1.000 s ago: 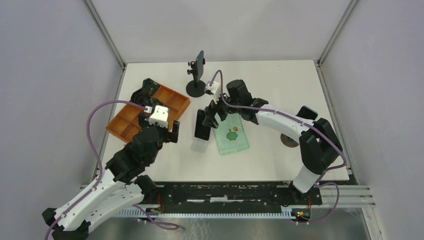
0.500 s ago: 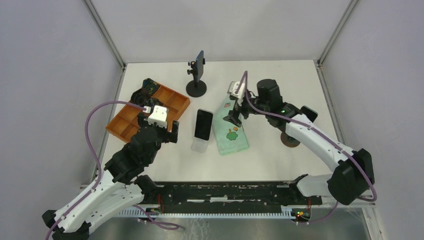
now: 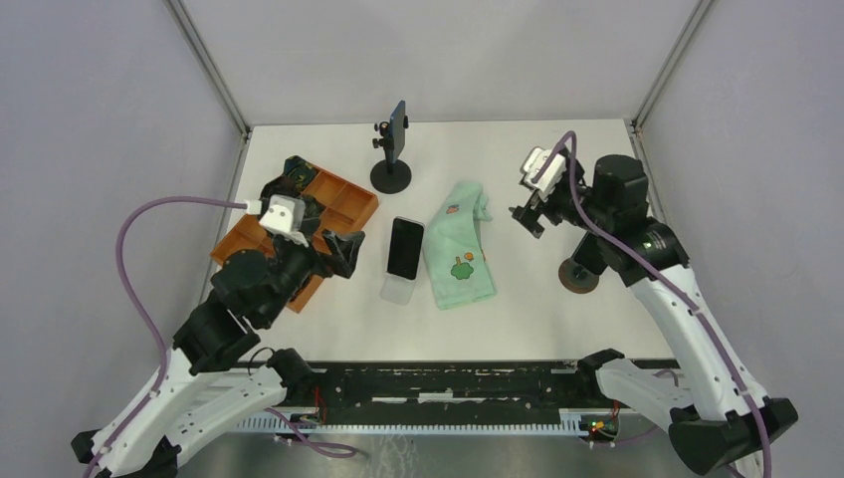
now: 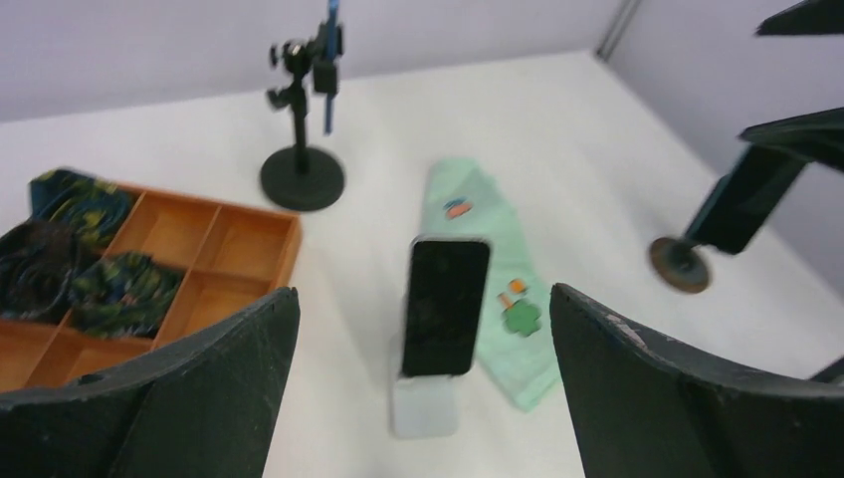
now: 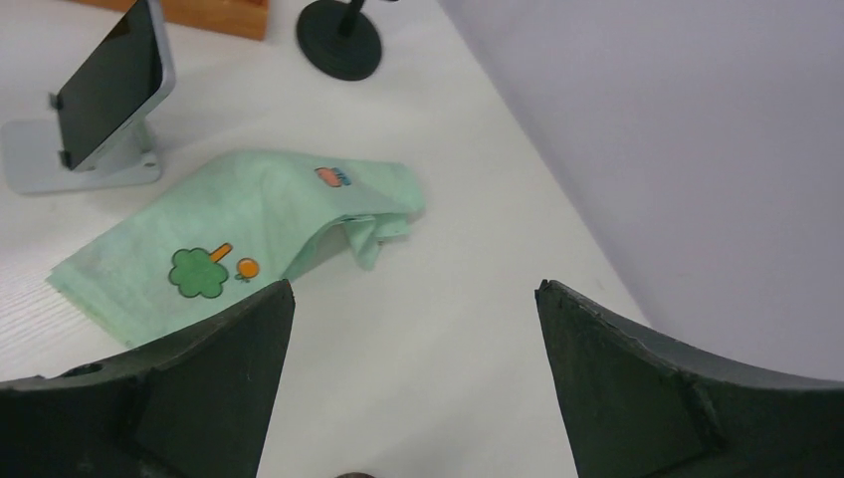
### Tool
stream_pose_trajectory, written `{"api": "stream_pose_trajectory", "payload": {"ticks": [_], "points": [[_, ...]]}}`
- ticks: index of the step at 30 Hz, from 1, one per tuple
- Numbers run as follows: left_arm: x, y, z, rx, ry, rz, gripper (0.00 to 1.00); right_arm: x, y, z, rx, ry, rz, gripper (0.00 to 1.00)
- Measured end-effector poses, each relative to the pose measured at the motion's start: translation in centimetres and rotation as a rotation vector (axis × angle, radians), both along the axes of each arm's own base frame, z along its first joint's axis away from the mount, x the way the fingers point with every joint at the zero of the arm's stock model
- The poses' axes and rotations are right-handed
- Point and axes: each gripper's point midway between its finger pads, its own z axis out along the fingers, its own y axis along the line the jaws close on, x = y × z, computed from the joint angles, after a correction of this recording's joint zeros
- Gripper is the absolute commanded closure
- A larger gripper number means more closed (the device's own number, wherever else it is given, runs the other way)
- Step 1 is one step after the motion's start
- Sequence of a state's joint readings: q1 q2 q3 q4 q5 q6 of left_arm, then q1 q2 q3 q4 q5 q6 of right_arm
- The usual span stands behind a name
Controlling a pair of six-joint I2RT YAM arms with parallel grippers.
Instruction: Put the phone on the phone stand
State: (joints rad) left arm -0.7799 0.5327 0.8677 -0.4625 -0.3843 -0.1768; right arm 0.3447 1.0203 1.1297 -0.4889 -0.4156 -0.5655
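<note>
A black phone leans upright on a small white phone stand at mid-table. In the left wrist view the phone rests on the stand's base, straight ahead between my open left gripper fingers, some way off. My left gripper hovers just left of the stand, holding nothing. My right gripper is open and empty, well to the right of the phone. From the right wrist, phone and stand show at the far left, away from the gripper.
A green cloth with a tree print lies right of the stand. A black tripod mount holding a blue device stands at the back. An orange compartment tray sits left. A black round-based stand is under the right arm.
My right arm has pulled away from the phone to the right and back. The phone stays leaning on the white stand. My left arm has risen.
</note>
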Motion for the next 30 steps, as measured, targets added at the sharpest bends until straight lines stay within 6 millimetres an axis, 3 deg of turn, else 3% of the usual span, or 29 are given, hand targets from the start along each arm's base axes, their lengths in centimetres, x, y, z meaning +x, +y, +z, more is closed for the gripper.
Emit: {"api": "stream_pose_trajectory", "payload": {"ticks": [6, 9, 16, 30], "points": [[-1.0, -3.4, 8.4, -0.156, -0.052, -0.164, 0.00, -1.0, -2.5, 7.7, 0.037, -0.154, -0.105, 0.02], [-0.7, -5.5, 10.1, -0.162, -0.041, -0.232, 0.00, -1.9, -2.5, 10.1, 0.053, -0.186, -0.087, 0.02], [0.1, -7.8, 8.5, -0.110, 0.037, -0.290, 0.00, -3.0, -2.0, 11.6, 0.104, -0.168, -0.062, 0.02], [-0.9, -6.6, 9.5, -0.134, 0.003, -0.284, 0.00, -1.1, -4.4, 12.0, 0.209, -0.125, -0.297, 0.02]]}}
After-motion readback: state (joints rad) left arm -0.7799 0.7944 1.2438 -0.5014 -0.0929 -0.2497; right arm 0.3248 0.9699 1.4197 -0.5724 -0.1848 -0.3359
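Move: The phone already sits on the low white stand. It is about 13 cm ahead of the left hand, 9 cm to its right and 20 cm lower; from the right hand it is some 25 cm left, 1 cm ahead and 20 cm below. The green towel is about 13 cm right of the phone and 5 cm farther out. From the right hand, the brown-based stand is about 18 cm right and 3 cm back. Upward, both empty, open hands pull clear of the finished phone and stand. The right climbs about 12 cm and drifts some 4 cm right, farther from the phone, turning clockwise with its left side lifting slightly. The left rises about 10 cm, shifts 7 cm right to above the phone's left side, and turns some 15 degrees clockwise; both rise early, then nearly level off, touching nothing. ##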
